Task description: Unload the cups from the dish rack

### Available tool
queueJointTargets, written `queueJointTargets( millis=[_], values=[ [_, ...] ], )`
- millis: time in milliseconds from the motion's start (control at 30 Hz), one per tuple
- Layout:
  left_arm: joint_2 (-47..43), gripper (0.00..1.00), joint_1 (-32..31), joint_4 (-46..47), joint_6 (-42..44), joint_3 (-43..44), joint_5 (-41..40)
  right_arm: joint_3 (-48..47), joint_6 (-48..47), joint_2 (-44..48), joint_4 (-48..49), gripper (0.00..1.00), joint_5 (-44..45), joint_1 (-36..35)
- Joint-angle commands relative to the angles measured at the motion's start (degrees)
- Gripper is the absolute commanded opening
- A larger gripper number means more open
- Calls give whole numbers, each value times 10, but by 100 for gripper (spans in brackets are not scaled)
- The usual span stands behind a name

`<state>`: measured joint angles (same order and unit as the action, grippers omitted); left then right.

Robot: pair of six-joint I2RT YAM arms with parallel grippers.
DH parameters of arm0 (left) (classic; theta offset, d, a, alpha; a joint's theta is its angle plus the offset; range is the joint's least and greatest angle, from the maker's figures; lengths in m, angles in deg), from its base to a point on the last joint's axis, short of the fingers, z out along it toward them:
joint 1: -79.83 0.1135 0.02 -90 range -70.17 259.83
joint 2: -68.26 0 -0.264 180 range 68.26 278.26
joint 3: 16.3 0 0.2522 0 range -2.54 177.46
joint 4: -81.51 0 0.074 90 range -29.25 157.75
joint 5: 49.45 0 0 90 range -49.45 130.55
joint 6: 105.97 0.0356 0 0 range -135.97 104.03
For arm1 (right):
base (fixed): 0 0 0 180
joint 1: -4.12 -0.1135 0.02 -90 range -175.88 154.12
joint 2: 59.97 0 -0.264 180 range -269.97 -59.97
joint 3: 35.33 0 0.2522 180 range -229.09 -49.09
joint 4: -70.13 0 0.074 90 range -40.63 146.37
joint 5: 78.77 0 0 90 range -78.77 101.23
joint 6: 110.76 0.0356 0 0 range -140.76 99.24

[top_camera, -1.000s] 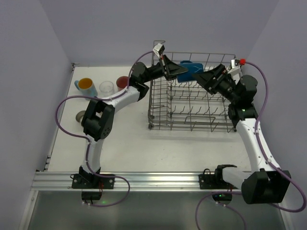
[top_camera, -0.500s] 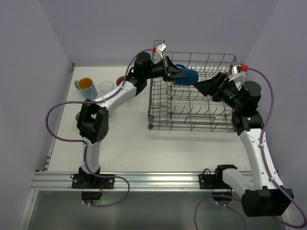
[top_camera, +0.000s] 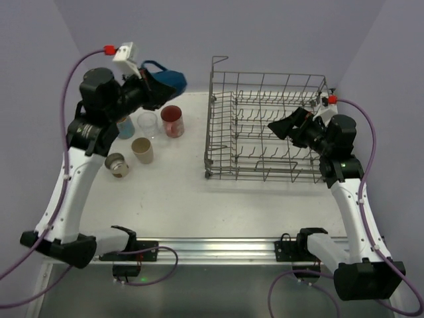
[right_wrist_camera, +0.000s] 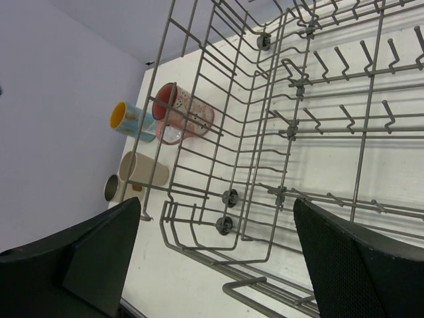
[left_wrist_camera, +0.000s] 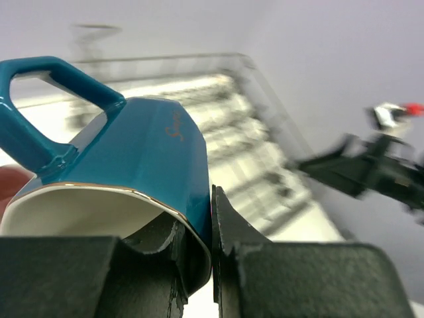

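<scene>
My left gripper (top_camera: 158,87) is shut on the rim wall of a dark blue mug (top_camera: 169,77) (left_wrist_camera: 139,152), one finger inside and one outside, and holds it high over the table's left side. Below it stand a pink-red mug (top_camera: 172,120) (right_wrist_camera: 182,112), a clear glass (top_camera: 147,122), a beige cup (top_camera: 142,150) (right_wrist_camera: 142,172), a second small cup (top_camera: 117,164) and a light blue mug with orange inside (right_wrist_camera: 126,120), half hidden by the arm from above. The grey wire dish rack (top_camera: 265,136) (right_wrist_camera: 285,132) shows no cups. My right gripper (top_camera: 281,127) (right_wrist_camera: 218,265) hangs open over the rack's right part.
The rack's tall grid sides and upright prongs (right_wrist_camera: 361,59) stand right under the right gripper. Purple walls close in on the back and both sides. The left arm's cable (top_camera: 76,73) loops above the cups.
The left arm has swung away from the rack to the left, lifting the dark blue mug with it over the row of cups. The right gripper drew back slightly, still open.
</scene>
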<state>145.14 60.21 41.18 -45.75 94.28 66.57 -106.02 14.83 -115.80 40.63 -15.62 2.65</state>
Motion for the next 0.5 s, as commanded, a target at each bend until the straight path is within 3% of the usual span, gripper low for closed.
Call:
queueJointTargets(
  millis=[0,67,133,333,467],
  values=[
    [-73,0,19,-119,112,-62,-208,3,-11,3,12,99,2,0],
    [-95,0,20,-142,114,-90,-291,5,-6,-5,15,99,-6,0],
    [-103,0,20,-167,115,-118,-320,5,-4,-9,14,99,-7,0],
    [-88,0,18,-169,99,-209,-278,2,-14,-10,4,99,-10,-1],
    [-67,0,-28,-162,80,-248,-305,-14,-39,-22,-27,99,20,-20]
  ],
)
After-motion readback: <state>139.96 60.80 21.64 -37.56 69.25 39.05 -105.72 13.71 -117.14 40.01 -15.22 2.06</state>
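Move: The left hand holds the blue cup high; the open table it is bound for, just right of the tan cup, lies about 10 cm left, 1 cm ahead and 40 below. From that hand the tan cup stands 18 cm left, 4 ahead; the red cup 7 left, 15 ahead; the clear glass 17 left, 15 ahead. From the right hand, that spot is roughly 38 cm left, 2 ahead, 27 below. Left hand swings the blue cup 10 cm left, then sinks 23 cm towards the tan cup, tilting down. ##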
